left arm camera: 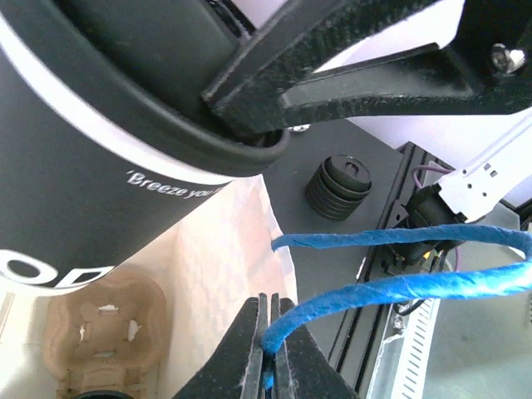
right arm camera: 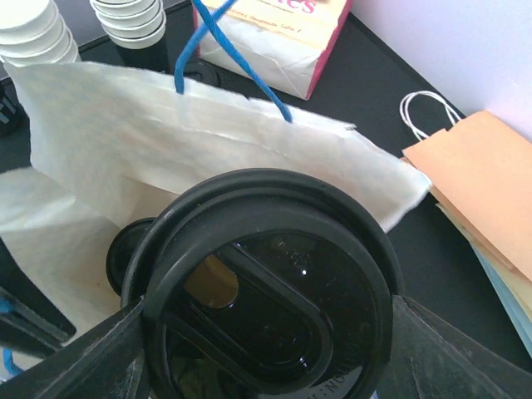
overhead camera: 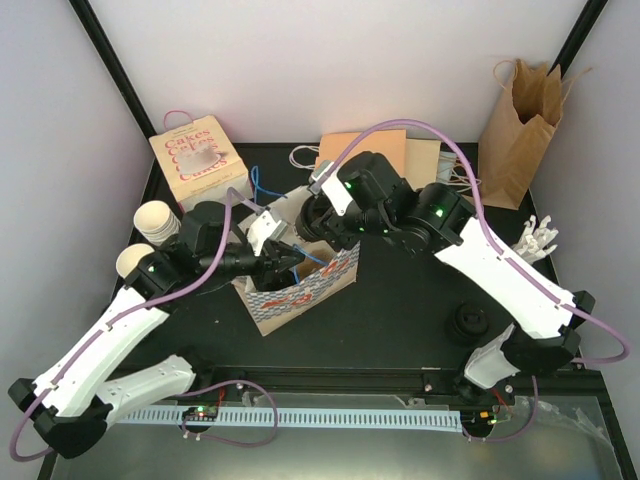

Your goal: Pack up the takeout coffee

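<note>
My right gripper [overhead camera: 322,213] is shut on a black takeout coffee cup [left arm camera: 83,166] by its black lid [right arm camera: 266,299], one finger on each side of the rim. It holds the cup over the open mouth of a white paper bag [overhead camera: 300,285]. My left gripper [left arm camera: 270,332] is shut on the bag's blue handle [left arm camera: 374,291], holding that side up. A cardboard cup carrier [left arm camera: 100,332] lies inside the bag, and a dark round lid [right arm camera: 125,249] shows there too. Cream-white paper cups [overhead camera: 160,220] stand stacked at the left. Spare black lids [overhead camera: 468,322] are stacked at the right.
A "Cakes" box bag [overhead camera: 200,155] stands at the back left. Flat orange and tan bags [overhead camera: 380,150] lie at the back middle, and a brown paper bag [overhead camera: 520,130] stands at the back right. White plastic cutlery [overhead camera: 540,238] lies beside the right arm.
</note>
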Controlling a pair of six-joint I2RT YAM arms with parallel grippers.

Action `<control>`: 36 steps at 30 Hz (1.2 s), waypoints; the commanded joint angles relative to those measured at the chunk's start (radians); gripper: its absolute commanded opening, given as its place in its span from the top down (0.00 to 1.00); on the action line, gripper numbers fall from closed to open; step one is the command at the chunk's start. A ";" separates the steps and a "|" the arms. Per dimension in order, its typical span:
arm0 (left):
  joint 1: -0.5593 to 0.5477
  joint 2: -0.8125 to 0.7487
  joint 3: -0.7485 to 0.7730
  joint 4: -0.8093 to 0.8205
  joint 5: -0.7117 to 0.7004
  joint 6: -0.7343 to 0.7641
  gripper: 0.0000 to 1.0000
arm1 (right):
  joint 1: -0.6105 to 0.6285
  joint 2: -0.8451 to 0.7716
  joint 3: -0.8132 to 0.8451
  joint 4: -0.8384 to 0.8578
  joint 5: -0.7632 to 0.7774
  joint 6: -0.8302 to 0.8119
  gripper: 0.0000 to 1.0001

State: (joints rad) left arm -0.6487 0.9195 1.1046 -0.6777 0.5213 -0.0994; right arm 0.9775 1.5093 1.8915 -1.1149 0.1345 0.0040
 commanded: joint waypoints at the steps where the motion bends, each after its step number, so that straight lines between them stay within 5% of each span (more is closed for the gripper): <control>1: -0.022 -0.038 -0.013 0.031 -0.001 -0.038 0.98 | 0.004 0.048 0.046 -0.049 -0.075 -0.012 0.40; 15: -0.051 -0.060 -0.067 0.034 0.028 -0.042 0.98 | 0.041 0.069 -0.043 -0.041 -0.065 0.052 0.41; 21: -0.051 -0.096 0.026 -0.032 -0.035 -0.043 0.71 | 0.045 -0.007 -0.175 0.010 -0.064 0.073 0.42; 27: -0.051 -0.102 0.162 -0.137 -0.209 -0.078 0.21 | 0.049 -0.089 -0.291 0.064 -0.071 0.083 0.42; 36: -0.027 -0.053 0.360 -0.349 -0.662 -0.155 0.09 | 0.063 -0.214 -0.434 0.150 -0.078 0.075 0.43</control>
State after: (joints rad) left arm -0.6937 0.8112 1.3678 -0.8692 0.1158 -0.2070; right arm 1.0241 1.3472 1.4967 -1.0309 0.0536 0.0776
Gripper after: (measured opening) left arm 0.910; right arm 0.734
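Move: Beneath the right hand's held, black-lidded cup, inside the checked bag, the carrier's empty well lies some 26 cm down, about 2 cm back and 1 cm right. The cup already seated in the bag is roughly 9 cm left and 5 cm back of that well. From the left hand, which pinches the near blue handle, the well is about 6 cm ahead, 7 cm right and 23 cm down. Lowering the gripped cup about 8 cm into the bag's mouth, the right hand eases a little left first, then draws back some 5 cm and swings right again, tipping about 10 degrees further down. The left hand holds the blue handle while drifting slightly back, then opens wide, lets the handle go, and rises and withdraws left, turning counter-clockwise. ##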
